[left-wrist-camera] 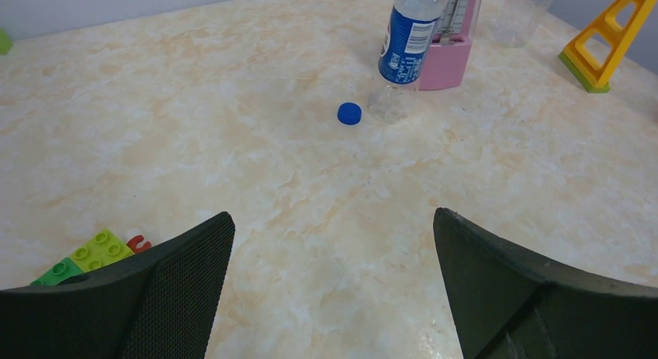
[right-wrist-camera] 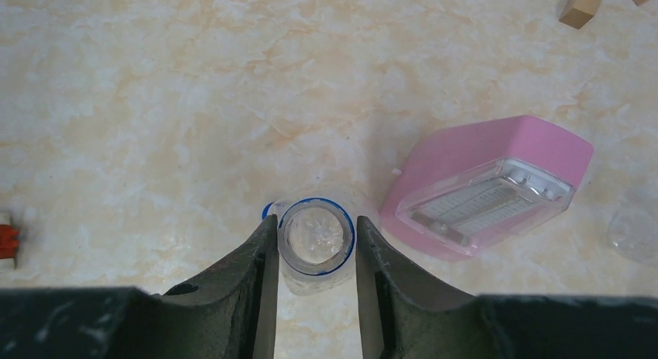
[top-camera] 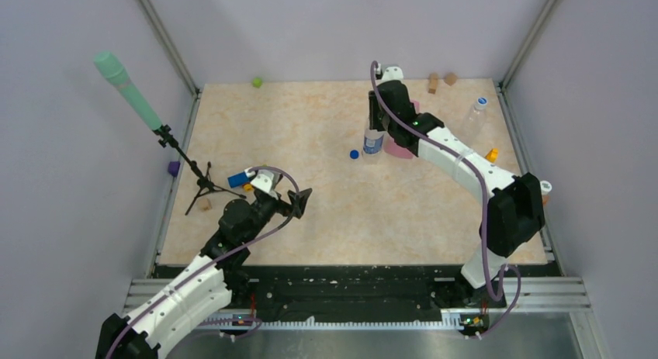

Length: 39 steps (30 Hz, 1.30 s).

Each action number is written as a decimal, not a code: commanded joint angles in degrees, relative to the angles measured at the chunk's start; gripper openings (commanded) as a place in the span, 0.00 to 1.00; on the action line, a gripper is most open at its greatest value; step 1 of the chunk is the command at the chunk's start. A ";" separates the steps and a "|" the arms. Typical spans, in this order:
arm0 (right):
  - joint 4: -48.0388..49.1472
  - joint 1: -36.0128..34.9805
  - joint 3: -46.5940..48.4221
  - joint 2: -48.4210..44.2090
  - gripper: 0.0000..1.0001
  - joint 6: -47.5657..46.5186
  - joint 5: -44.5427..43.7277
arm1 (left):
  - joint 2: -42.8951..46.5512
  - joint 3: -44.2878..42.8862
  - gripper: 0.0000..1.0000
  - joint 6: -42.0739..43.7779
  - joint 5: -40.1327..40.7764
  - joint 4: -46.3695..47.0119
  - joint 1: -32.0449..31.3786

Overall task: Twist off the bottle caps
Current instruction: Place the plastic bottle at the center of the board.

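The short clear bottle with a blue label (top-camera: 373, 142) (left-wrist-camera: 407, 41) stands upright mid-table with its mouth uncovered. My right gripper (top-camera: 378, 120) (right-wrist-camera: 313, 227) comes down from above and is opening around that bottle's neck (right-wrist-camera: 316, 236), one finger on each side. The dark blue cap (top-camera: 354, 153) (left-wrist-camera: 349, 113) lies flat on the table just left of the bottle's foot. A taller plain clear bottle (top-camera: 472, 120) stands at the back right with a pale cap (top-camera: 482, 101) on it. My left gripper (top-camera: 299, 200) (left-wrist-camera: 334, 219) hovers open and holds nothing, well short of the cap.
A pink metronome (top-camera: 399, 147) (right-wrist-camera: 485, 184) stands right behind the short bottle. A yellow object (left-wrist-camera: 609, 37) lies to its right. Wooden blocks (top-camera: 433, 82) and a green cube (top-camera: 257, 82) sit along the back edge. Toy bricks (left-wrist-camera: 85, 254) and a microphone stand (top-camera: 190, 169) are at the left.
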<state>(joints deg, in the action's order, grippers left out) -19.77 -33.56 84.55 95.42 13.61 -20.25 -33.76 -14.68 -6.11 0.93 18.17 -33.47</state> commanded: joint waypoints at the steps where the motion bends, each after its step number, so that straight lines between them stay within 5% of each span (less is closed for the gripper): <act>1: -1.61 0.43 2.63 0.91 0.34 0.38 1.74 | -0.54 -2.37 0.99 0.41 -0.39 0.84 -0.02; 13: -1.18 0.43 2.72 0.74 0.46 0.06 2.33 | -2.26 -3.16 0.99 0.22 -0.55 0.04 -0.10; 25: -0.12 0.43 2.29 -1.24 0.70 -0.85 5.22 | -1.39 -2.95 0.99 0.05 0.60 -0.43 -0.09; 39: 2.77 0.43 -4.27 -17.01 0.72 -3.24 1.92 | -1.96 -3.30 0.99 -0.70 0.61 0.13 -0.02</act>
<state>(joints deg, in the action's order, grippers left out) -20.45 -33.56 81.34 86.04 11.94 -15.20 -35.77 -15.77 -6.09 0.99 16.23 -33.47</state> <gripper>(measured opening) 0.716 0.986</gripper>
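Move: The uncapped plastic bottle already stands on the board with its neck between the right gripper's fingers, its middle about 10 cm straight below that hand. The loose blue cap lies roughly 5 cm to the left and 20 cm down, level fore and aft. The pink metronome stands about 9 cm to the right, 2 cm farther out, its middle some 11 cm below. From the left hand, the bottle's middle is about 20 cm ahead, 20 cm right and 5 cm lower. Hold the right gripper almost in place at the bottle's neck and spread its fingers steadily, from about a third to some 70 percent open, letting go of the neck as the hand sinks and drifts left by about 1 cm. Then lift it briskly about 5 cm while drawing it back some 2 to 3 cm and slightly right, up and away from the mouth. ##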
